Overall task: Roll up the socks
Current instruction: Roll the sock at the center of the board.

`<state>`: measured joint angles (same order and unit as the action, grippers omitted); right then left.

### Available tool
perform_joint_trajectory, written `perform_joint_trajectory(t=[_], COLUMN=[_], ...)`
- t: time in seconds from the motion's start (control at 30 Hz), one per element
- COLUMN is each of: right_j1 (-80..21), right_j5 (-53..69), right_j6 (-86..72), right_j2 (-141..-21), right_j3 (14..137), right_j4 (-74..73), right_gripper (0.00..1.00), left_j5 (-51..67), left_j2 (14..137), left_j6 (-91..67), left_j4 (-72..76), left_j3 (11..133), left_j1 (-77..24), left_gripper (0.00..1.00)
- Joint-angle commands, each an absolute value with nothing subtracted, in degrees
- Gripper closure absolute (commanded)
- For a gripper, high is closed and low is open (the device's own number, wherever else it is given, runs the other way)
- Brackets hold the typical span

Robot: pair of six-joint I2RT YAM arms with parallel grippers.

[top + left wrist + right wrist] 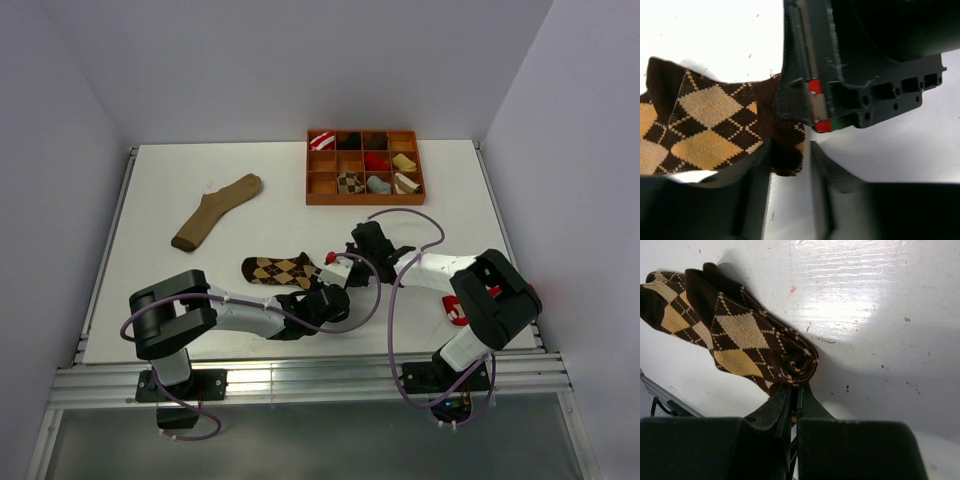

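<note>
A brown diamond-patterned argyle sock (280,270) lies flat on the white table in front of the arms, its right end curled into a small roll (801,361). My right gripper (796,387) is shut on that rolled end, pinching the fabric at its fingertips. From the near side my left gripper (791,150) stands open, and the dark edge of the same sock (715,125) hangs between its fingers (760,165), close to the left one. In the top view both grippers meet at the sock's right end, left gripper (328,297) below right gripper (336,270).
A long plain tan sock (215,210) lies at the back left. A wooden compartment tray (365,198) holding several rolled socks stands at the back right. A red and white item (458,312) lies by the right arm's base.
</note>
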<state>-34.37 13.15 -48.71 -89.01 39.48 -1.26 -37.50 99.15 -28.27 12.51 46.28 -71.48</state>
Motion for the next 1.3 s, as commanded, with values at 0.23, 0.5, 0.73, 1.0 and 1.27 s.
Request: perform_joint_trajectory(t=[0.23,0.5,0.73,1.0,1.27], right_j1=[-34.98,-33.75,-32.35,-32.26,-32.96], right_j5=[14.59,16.70,14.25,14.32,15.38], right_j6=[-49.04,-51.68,-52.99,-53.44,-57.39], right_j2=[-89.12,-82.46,-74.45,-73.56,-78.39], right_j3=[39.64,33.85,28.13,23.21,19.25], right_j4=[-0.18,11.59,20.29,24.78,30.93], right_gripper=[1.00,0.80,0.53,0.40,0.38], left_j5=[-38.67,-34.73,-17.95,-1.24,8.08], left_j2=[105.82,99.85,91.76,89.12,91.84], left_j6=[-32.51,-40.50,-47.45,-55.01,-58.53], left_j4=[8.27,9.57,20.99,31.73,36.65], left_j3=[50.63,44.41,34.91,28.39,27.51], left_j1=[-72.77,-70.85,-63.74,-55.20,-50.28], left_gripper=[0.89,0.99,0.99,1.00,0.99])
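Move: The folded end of the argyle sock is right at both hands: about 1 cm ahead, 1 cm left and 1 cm below the left hand's half-open fingers, and some 1 cm ahead and 1 cm left of the right hand, at the same height, already pinched in its shut fingers. The sock's flat part is centred roughly 13 cm left of the left hand, 4 cm farther out and 3 cm lower. The left fingers close on the sock's folded end after sinking about 1 cm, then keep the pinch while the wrist rolls its left side down and the fingers swing round to point more to the right, the hand shifting some 2.5 cm left. The right hand keeps its hold until the left has gripped, then opens wide and lets go, rises about 6 cm, and comes halfway back down, still open. ##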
